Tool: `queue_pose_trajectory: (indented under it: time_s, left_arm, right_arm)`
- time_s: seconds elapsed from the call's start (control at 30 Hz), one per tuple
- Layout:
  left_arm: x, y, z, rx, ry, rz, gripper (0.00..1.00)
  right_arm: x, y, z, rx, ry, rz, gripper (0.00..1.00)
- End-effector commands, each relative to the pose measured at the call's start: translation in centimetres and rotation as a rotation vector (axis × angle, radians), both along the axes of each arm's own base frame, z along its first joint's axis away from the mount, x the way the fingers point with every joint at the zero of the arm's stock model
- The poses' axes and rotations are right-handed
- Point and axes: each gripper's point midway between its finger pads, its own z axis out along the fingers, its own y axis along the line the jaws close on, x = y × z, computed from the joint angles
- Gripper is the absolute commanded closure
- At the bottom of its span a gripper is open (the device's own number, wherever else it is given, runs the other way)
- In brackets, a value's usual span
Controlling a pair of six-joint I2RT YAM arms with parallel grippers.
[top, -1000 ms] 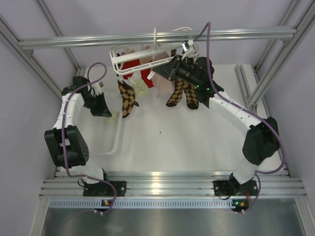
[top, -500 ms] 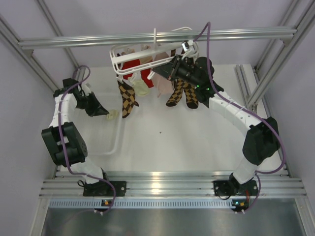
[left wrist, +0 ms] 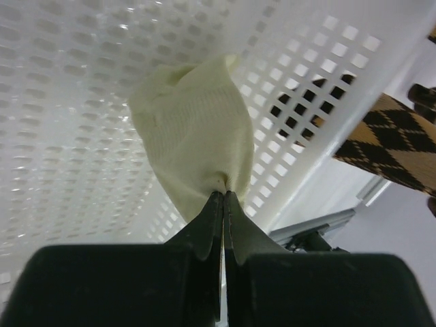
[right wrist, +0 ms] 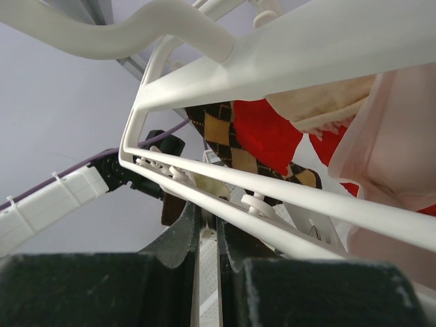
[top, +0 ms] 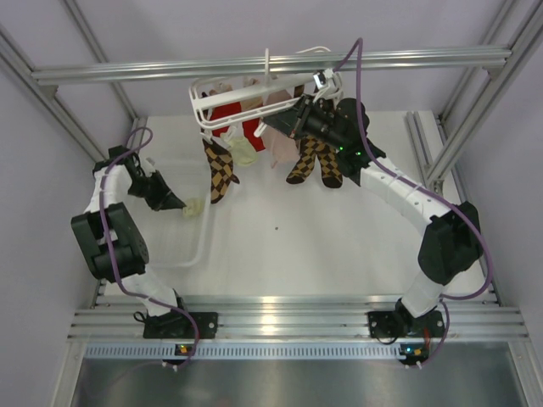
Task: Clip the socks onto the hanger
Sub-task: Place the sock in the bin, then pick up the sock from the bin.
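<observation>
My left gripper [top: 179,205] is shut on a small pale cream-yellow sock [top: 194,208], held over the right rim of a white basket. In the left wrist view the sock [left wrist: 194,129] bunches out from the closed fingertips of the gripper [left wrist: 223,195]. The white hanger [top: 222,116] hangs from the top bar at the back. A second cream sock [top: 244,153] hangs clipped under it. My right gripper [top: 290,125] is closed on the hanger's right side. In the right wrist view its jaws [right wrist: 206,219] pinch a white piece just below the hanger rails [right wrist: 286,199].
Brown argyle socks [top: 221,172] [top: 315,161], a red sock [top: 227,114] and pale pink ones [top: 280,146] hang from the hanger. A white perforated basket [top: 183,248] [left wrist: 68,102] sits at the left of the table. Aluminium frame bars run overhead and along both sides.
My left arm has swung outward to the left and turned, and the sock in its gripper has shifted slightly nearer. The right arm and hanger have not moved.
</observation>
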Motion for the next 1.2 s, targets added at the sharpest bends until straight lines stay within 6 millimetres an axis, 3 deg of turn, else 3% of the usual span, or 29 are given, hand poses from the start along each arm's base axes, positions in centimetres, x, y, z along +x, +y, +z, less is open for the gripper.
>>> queue_pose_trajectory:
  time_s: [0.0, 0.23, 0.4, 0.43, 0.47, 0.63, 0.77, 0.87, 1.0, 1.1, 1.17]
  left_arm:
    - [0.0, 3.0, -0.8, 0.16, 0.03, 0.025, 1.0]
    - [-0.6, 6.9, -2.2, 0.285, 0.101, 0.106, 0.98]
    - [-1.2, 8.8, -2.6, 0.34, 0.135, 0.135, 0.84]
    - [-1.2, 9.3, -2.4, 0.364, 0.135, 0.143, 0.81]
    - [-1.2, 9.5, -2.3, 0.374, 0.133, 0.142, 0.71]
    - [-0.8, 10.2, -0.9, 0.428, 0.073, 0.118, 0.59]
    - [-0.5, 9.3, 0.6, 0.434, -0.046, -0.009, 0.57]
    - [-0.3, 7.2, 1.8, 0.423, -0.189, -0.229, 0.54]
    - [0.3, 4.5, 1.8, 0.491, -0.378, -0.577, 0.52]
    - [0.7, 4.2, 1.2, 0.539, -0.422, -0.715, 0.52]
    - [1.5, 5.0, 1.1, 0.586, -0.441, -0.746, 0.55]
  right_arm:
    - [0.9, -0.5, 2.3, 0.024, -0.055, -0.023, 1.0]
    - [0.8, -0.4, 2.5, 0.026, -0.059, -0.017, 1.0]
    - [0.7, -0.4, 2.6, 0.025, -0.063, -0.016, 1.0]
    - [0.7, -0.4, 2.5, 0.024, -0.062, -0.016, 1.0]
    - [0.8, -0.4, 2.6, 0.025, -0.062, -0.016, 1.0]
    - [0.8, -0.3, 2.5, 0.029, -0.058, -0.012, 1.0]
    - [0.8, -0.2, 2.6, 0.03, -0.059, -0.008, 1.0]
    - [0.9, -0.2, 2.6, 0.029, -0.06, -0.009, 1.0]
    - [0.8, -0.1, 2.5, 0.025, -0.059, -0.008, 1.0]
    - [0.9, -0.1, 2.4, 0.025, -0.057, -0.008, 1.0]
    - [0.9, -0.1, 2.4, 0.023, -0.06, -0.006, 1.0]
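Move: The left hand grips the pale yellow sock just inside the bin's right side; its goal, the middle of the bin floor, lies about 7 cm left, 2 cm back and roughly 7 cm below it. The bin's right wall is some 6 cm to the right, level fore and aft. A checkered sock hangs about 11 cm right and 8 cm farther out, higher up. From the right hand, the bin's middle is roughly 37 cm left, 8 cm back and 33 cm down. The left hand carries the pale yellow sock left from the bin's right wall towards the middle, about 9 cm and some 3 cm down, tilting the wrist about 20 degrees so the fingers point more nearly straight down, while they open to nearly half and let go of it. The empty hand then rises about 4 cm and swings 5 cm back to the right, turning clockwise some 40 degrees with the fingers still apart. ##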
